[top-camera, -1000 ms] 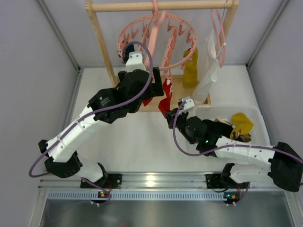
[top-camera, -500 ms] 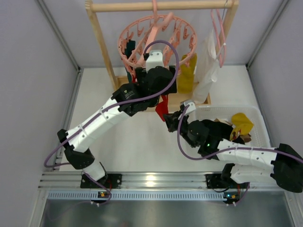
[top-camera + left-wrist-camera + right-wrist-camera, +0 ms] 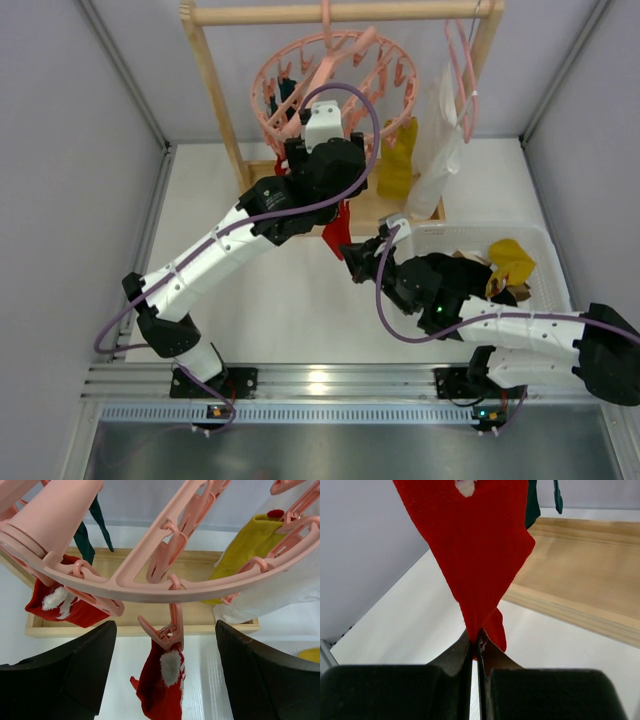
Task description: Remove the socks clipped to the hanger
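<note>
The round pink hanger [image 3: 330, 75] hangs from the wooden rail, and its rim [image 3: 150, 585] fills the left wrist view. A red sock [image 3: 160, 685] with a white mark hangs from a pink peg [image 3: 169, 630]. My left gripper [image 3: 165, 625] is open, one finger [image 3: 65, 675] on each side of that peg without touching it. My right gripper [image 3: 476, 640] is shut on the lower tip of this red sock [image 3: 475, 545], pulling it taut below the hoop [image 3: 336, 228]. A second red sock [image 3: 65, 605], a teal sock [image 3: 85, 540] and a mustard-yellow sock [image 3: 245, 550] stay clipped.
A large white cloth [image 3: 435, 140] hangs on a thin pink clothes hanger [image 3: 460, 70] at the right. The wooden rack's base [image 3: 125, 615] lies under the hoop. A white bin [image 3: 545, 240] beside my right arm holds yellow socks [image 3: 510, 262].
My left arm swung right and up under the hoop, and its jaws now frame the peg and have narrowed slightly. My right gripper drew the red sock's tip slightly left.
</note>
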Controlling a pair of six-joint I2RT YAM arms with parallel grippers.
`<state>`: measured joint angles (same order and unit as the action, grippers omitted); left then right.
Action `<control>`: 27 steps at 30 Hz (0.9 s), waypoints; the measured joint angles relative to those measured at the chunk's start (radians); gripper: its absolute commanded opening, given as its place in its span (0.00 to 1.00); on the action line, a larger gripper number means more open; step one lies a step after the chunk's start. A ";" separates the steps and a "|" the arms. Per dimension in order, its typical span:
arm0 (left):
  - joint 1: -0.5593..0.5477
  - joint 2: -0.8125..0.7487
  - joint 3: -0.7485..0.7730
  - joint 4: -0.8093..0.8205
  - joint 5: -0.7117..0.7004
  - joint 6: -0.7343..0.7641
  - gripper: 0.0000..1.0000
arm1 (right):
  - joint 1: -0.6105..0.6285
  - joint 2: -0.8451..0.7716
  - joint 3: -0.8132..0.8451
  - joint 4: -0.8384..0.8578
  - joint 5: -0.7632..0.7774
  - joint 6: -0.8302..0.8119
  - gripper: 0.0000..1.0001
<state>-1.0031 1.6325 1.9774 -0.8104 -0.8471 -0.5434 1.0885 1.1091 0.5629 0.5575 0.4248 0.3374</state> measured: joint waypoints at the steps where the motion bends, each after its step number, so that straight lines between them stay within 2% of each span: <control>1: 0.000 0.000 0.000 0.002 -0.007 0.002 0.82 | 0.002 0.001 0.000 0.004 -0.002 0.000 0.00; 7: 0.004 0.000 0.000 0.014 -0.037 0.018 0.74 | 0.005 0.013 0.000 0.020 -0.008 0.000 0.00; 12: 0.006 0.004 0.000 0.040 -0.062 0.027 0.55 | 0.015 0.015 0.000 0.027 -0.012 0.001 0.00; 20: 0.007 0.023 0.000 0.052 -0.068 0.040 0.50 | 0.024 0.015 0.000 0.029 -0.019 0.001 0.00; 27: 0.011 0.029 -0.001 0.060 -0.068 0.047 0.28 | 0.030 0.015 0.000 0.030 -0.023 0.001 0.00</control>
<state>-0.9924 1.6611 1.9766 -0.7509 -0.9154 -0.4969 1.1187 1.1240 0.5629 0.5873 0.4019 0.3382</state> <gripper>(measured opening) 0.343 0.005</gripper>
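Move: The left hand is open just short of the front clip holding the red sock: its middle is about 2 cm ahead, level and centred, with the hanger rim some 3 cm above that clip. The second red sock is roughly 9 cm left and 5 cm ahead, the yellow sock about 9 cm right and 11 cm ahead. From the right hand, already pinching the red sock's lower end, that clip lies about 9 cm ahead, 1 cm left and 14 cm up. The left fingers close from wide to about a third open, ending with a tip on either side of the front clip's prongs and starting to pinch them as the hand eases some 1.5 cm forward, with a small rise and dip on the way. The right hand keeps its shut grip on the sock's lower end and draws it about 1.5 cm left and back. ##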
